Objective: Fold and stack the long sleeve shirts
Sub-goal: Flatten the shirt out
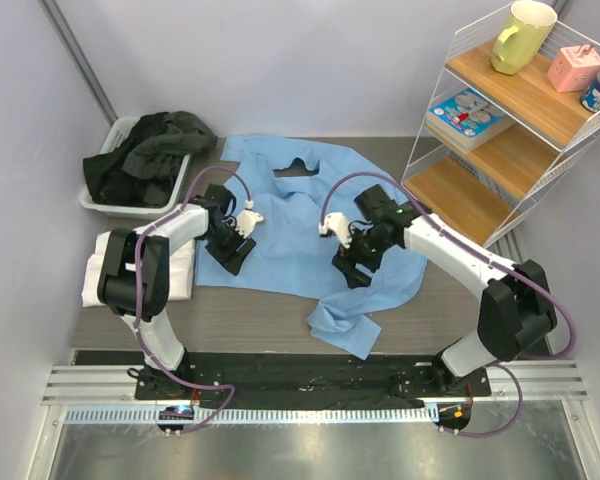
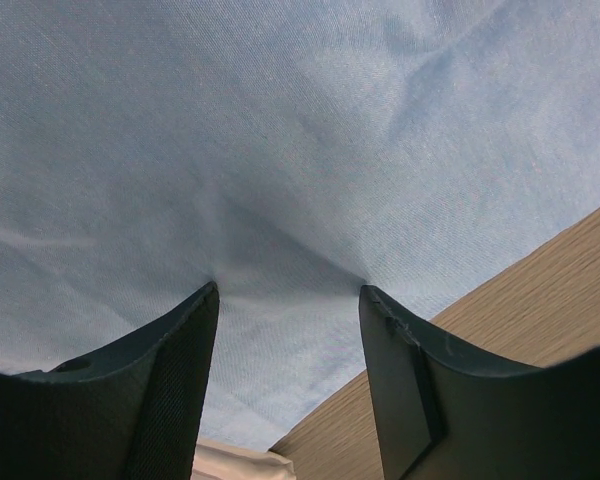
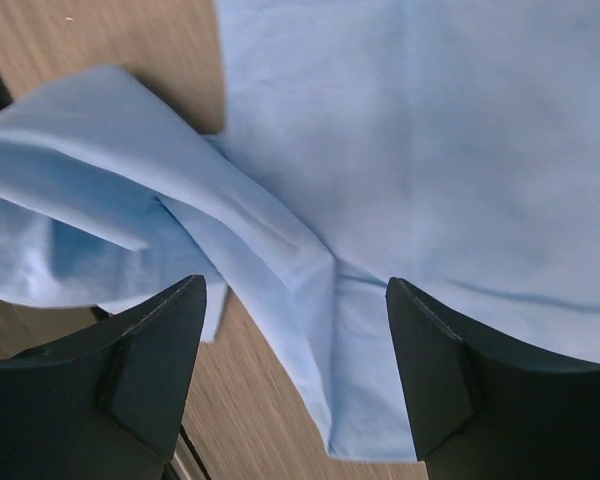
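Observation:
A light blue long sleeve shirt [image 1: 300, 215] lies spread on the wooden table, one sleeve bunched toward the near edge [image 1: 345, 325]. A white shirt [image 1: 183, 268] lies folded at the left, under my left arm; its edge [image 2: 235, 462] shows in the left wrist view. My left gripper [image 1: 230, 252] [image 2: 288, 292] is open, its fingertips [image 2: 205, 300] pressed onto the blue cloth near its left hem, which puckers between them. My right gripper [image 1: 352, 266] [image 3: 295, 285] hangs open over a folded strip of blue sleeve [image 3: 270, 240], holding nothing.
A white bin [image 1: 102, 197] of dark clothes [image 1: 150, 150] stands at the back left. A wire and wood shelf rack [image 1: 480, 190] at the right holds a yellow mug [image 1: 520, 35], a pink box [image 1: 575, 68] and a book [image 1: 467, 115]. Bare wood [image 2: 540, 290] borders the blue shirt.

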### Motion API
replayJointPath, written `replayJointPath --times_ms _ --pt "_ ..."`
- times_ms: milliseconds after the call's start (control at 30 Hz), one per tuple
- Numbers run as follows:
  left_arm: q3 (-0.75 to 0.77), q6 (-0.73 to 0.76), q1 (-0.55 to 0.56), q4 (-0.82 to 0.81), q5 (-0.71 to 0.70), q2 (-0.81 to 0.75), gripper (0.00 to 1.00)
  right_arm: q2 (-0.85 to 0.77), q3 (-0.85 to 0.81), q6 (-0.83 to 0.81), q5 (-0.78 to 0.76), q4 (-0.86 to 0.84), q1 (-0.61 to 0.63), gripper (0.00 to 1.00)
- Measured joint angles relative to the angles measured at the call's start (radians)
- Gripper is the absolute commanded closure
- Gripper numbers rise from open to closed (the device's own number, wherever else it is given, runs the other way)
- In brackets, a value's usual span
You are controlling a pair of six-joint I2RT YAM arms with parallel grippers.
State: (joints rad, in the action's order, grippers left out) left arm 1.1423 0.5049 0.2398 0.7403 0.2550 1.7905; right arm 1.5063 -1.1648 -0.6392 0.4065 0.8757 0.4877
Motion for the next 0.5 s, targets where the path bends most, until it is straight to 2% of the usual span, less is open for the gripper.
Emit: replayJointPath --times_ms 133,233,267,333,367,433,467,500 --pt "0.003 -0.003 0.0 0.002 -0.001 0.003 0.4 0.04 0.026 0.02 -0.006 -0.045 0.102 0.21" --pt "0.005 -0.005 0.0 0.003 -0.002 0.005 0.4 0.08 0.035 0.015 -0.012 -0.062 0.135 0.34" --pt "0.006 -0.005 0.0 0.004 -0.002 0.006 0.4 0.09 0.037 0.009 -0.011 -0.061 0.143 0.42" --pt "0.008 -0.008 0.0 0.005 -0.002 0.007 0.4 0.109 0.037 -0.01 -0.002 -0.046 0.163 0.52" --pt "0.008 -0.008 0.0 0.005 -0.002 0.007 0.4 0.113 0.04 -0.019 0.007 -0.034 0.173 0.66" --pt "0.008 -0.011 0.0 0.004 -0.002 0.007 0.41 0.112 0.06 -0.042 0.021 -0.012 0.206 0.84" --pt "0.008 -0.012 0.0 0.004 -0.002 0.007 0.4 0.11 0.074 -0.049 0.026 -0.007 0.222 0.96" --pt "0.008 -0.013 0.0 0.004 -0.002 0.007 0.41 0.108 0.084 -0.056 0.031 -0.002 0.233 0.99"
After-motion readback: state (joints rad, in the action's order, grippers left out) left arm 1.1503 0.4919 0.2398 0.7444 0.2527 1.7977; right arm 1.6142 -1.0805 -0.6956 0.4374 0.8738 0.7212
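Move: The bunched sleeve fold at the shirt's near edge lies about 8 cm back from the right hand, 4 cm to its left and 9 cm below. The sleeve's cuff sticks out some 5 cm nearer the base than that fold and 6 cm to its right, while the shirt's lower hem runs level with the hand, roughly 13 cm to its left. From the left hand, the same fold is about 19 cm to the right and 12 cm back, at nearly its height. Back towards the base, down and a little left, the right hand swings about 10 cm in all to the bunched sleeve fold, turning some 15 degrees counter-clockwise. Its wide-open fingers close most of the way on arriving; whether they have caught cloth can't be seen. The left hand stays put, its parted fingertips still resting on the shirt. ##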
